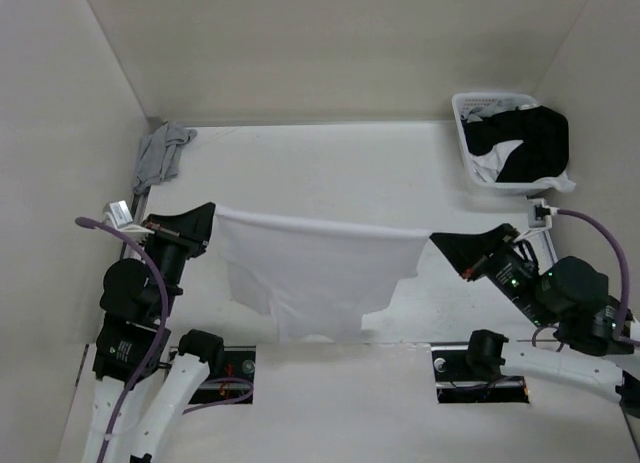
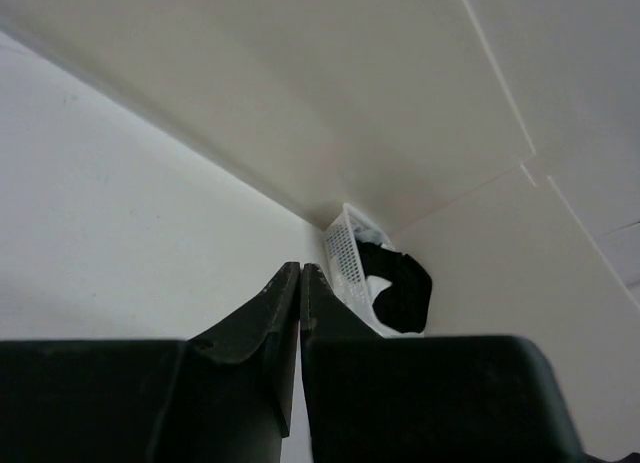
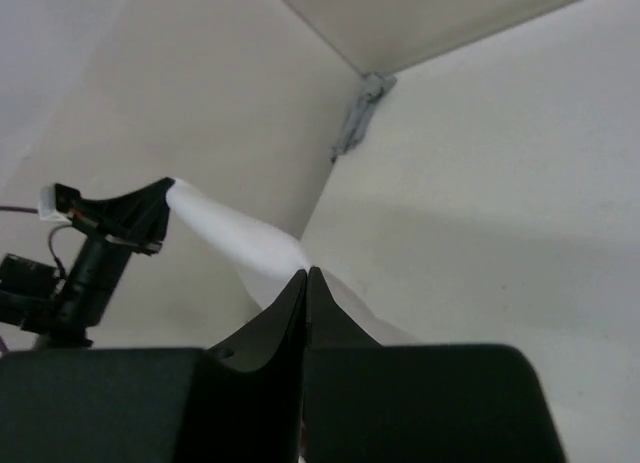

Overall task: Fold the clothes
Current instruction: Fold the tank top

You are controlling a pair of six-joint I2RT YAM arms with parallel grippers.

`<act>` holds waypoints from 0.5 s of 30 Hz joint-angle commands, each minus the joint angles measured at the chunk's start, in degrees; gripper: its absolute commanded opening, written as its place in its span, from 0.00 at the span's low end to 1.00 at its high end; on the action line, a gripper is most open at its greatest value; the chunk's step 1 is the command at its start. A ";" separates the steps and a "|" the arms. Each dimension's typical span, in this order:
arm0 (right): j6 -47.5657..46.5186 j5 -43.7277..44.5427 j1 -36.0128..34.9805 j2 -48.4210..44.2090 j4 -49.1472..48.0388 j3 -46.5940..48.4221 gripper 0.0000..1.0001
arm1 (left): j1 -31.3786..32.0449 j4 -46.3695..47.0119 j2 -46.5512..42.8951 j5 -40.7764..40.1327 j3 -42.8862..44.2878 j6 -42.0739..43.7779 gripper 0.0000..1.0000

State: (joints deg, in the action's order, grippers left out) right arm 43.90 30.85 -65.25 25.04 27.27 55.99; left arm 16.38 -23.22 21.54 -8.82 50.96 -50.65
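Observation:
The clothes, a thin white tank top, hang stretched in the air between my two grippers, the top edge taut and the body drooping toward the near table edge. My left gripper is shut on the top's left corner; in the left wrist view its jaws are pressed together and the cloth is hidden. My right gripper is shut on the right corner. The right wrist view shows the clothes running from my right gripper across to the left gripper.
A white basket holding black garments stands at the back right, also seen as the basket in the left wrist view. A grey cloth lies crumpled in the back left corner. White walls enclose the table.

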 commanded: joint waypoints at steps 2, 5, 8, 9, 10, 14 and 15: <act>0.84 9.76 -3.80 6.50 6.32 -2.72 0.01 | 0.01 -6.05 2.27 -1.38 -3.66 1.43 0.00; -0.74 1.10 6.11 11.16 0.88 -6.49 0.01 | -0.78 -0.97 7.27 -0.76 -8.05 1.87 0.00; -3.11 -12.70 21.30 18.09 -10.09 -12.29 0.01 | -2.10 6.94 15.61 0.90 -12.37 1.96 0.00; -3.29 -17.10 25.70 21.25 -13.17 -13.44 0.01 | -2.80 9.75 18.94 1.34 -13.16 2.05 0.00; -3.38 -20.62 29.23 24.76 -16.60 -14.14 0.01 | -3.67 12.99 22.81 1.70 -13.86 1.88 0.00; -3.73 -28.47 37.78 40.58 -27.95 -12.32 0.01 | -5.97 26.70 39.59 0.65 -13.00 0.38 0.00; -4.08 -29.44 39.36 45.23 -29.88 -10.48 0.01 | -5.97 29.70 44.42 0.04 -11.69 -0.32 0.00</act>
State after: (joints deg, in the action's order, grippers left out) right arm 41.39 10.17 -28.93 63.83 10.92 41.78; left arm 11.18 -8.78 59.20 -7.57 37.43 -50.02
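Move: Both hands hold the hem corners of the tank top, its middle about 19 cm inward from each, roughly 18 below and 6 back from the left hand but nearly level fore-aft with the right. Its neck end hangs towards the bases. The grey cloth lies about 37 cm ahead and 20 left of the left hand; the basket is some 43 ahead and 24 right of the right hand, each well below. Both hands, still pinching the hem corners, swing it about 23 cm down and 15 forward towards the table. ##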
